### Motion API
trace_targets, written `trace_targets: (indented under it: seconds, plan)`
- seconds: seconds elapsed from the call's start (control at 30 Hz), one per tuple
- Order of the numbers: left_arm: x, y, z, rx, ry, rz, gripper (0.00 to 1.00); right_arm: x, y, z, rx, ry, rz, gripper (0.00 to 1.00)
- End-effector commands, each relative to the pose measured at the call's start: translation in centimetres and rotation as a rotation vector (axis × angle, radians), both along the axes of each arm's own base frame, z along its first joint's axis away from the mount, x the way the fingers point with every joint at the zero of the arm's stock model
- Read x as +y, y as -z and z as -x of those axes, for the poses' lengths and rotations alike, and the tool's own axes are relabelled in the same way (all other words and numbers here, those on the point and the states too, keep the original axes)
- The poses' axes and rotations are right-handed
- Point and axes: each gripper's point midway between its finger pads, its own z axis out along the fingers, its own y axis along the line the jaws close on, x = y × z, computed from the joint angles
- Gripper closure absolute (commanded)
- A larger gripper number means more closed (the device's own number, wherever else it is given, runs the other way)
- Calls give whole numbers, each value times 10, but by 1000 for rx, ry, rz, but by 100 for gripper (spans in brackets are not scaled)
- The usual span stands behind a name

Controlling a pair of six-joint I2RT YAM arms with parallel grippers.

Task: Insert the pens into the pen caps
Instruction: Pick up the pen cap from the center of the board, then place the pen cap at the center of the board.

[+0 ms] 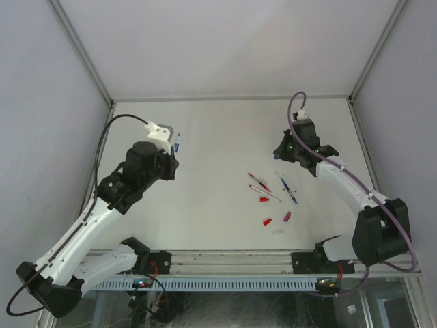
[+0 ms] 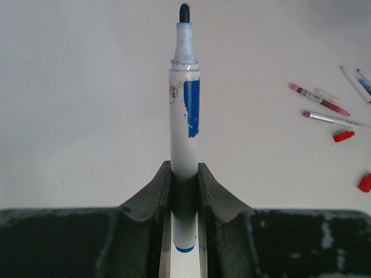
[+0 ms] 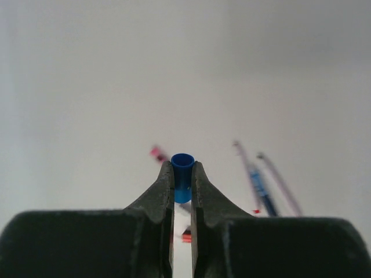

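Observation:
My left gripper (image 2: pixel 184 171) is shut on a blue pen (image 2: pixel 184 110) with a whitish barrel. The pen's uncapped dark tip points away from the wrist. In the top view this gripper (image 1: pixel 173 153) hovers at the table's left, the pen (image 1: pixel 177 143) sticking out of it. My right gripper (image 3: pixel 182 166) is shut on a small blue pen cap (image 3: pixel 182 160), whose open mouth faces outward. Seen from above, this gripper (image 1: pixel 281 152) sits at the right rear. Between the arms lie more pens (image 1: pixel 259 182) (image 1: pixel 288 188), two red caps (image 1: pixel 264 199) (image 1: pixel 268 221) and a magenta cap (image 1: pixel 287 216).
The white table (image 1: pixel 218 137) is enclosed by grey walls on three sides. A slotted rail (image 1: pixel 225 281) runs along the near edge between the arm bases. A small clear piece (image 1: pixel 278 231) lies near the loose caps.

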Motion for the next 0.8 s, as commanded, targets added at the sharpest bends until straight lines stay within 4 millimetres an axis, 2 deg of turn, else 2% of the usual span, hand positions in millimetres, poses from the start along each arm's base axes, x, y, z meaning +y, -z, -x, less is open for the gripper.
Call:
trace_targets:
  seconds: [0.0,0.1,0.17,0.37,0.57,0.6,0.77]
  plan:
    - [5,-12,-6,-44,-34,102,100,78,-34,16,-195,-460,-83,100]
    - [9,-13,-6,-47,-50,107,100,122,-44,41,-245,-669,-118,100]
    - [11,-14,-7,-52,-62,107,100,143,-47,55,-268,-765,-130,100]
    - [23,-17,-9,-74,-117,109,100,193,-39,98,-279,-1010,-147,100]
    - [32,-24,-8,-103,-153,124,100,222,-37,124,-305,-1173,-183,100]
    - [39,-24,-11,-106,-181,124,100,225,-37,127,-307,-1185,-193,100]
    - [41,-22,-11,-102,-189,120,100,231,-37,133,-323,-1219,-183,100]
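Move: The right hand already holds the blue pen cap, clear of the board. The blue pen in the left hand, where the cap belongs, lies about 38 cm to its left, roughly 4 cm nearer the base and 14 cm higher. Some 13 cm below the right hand, the red pen lies 7 cm left and 4 cm back, the white pen 5 cm left and 9 cm back. From the left hand the cap is about 39 cm right, 7 cm ahead and 10 cm lower. Still pinching the blue cap, the right hand sweeps left and back by about 25 cm, over the red pen and towards the pen in the left hand, easing off near the end. It barely rises while swinging some 65 degrees counter-clockwise. The left hand keeps its pen and drifts left and a little up, turning slightly counter-clockwise. ##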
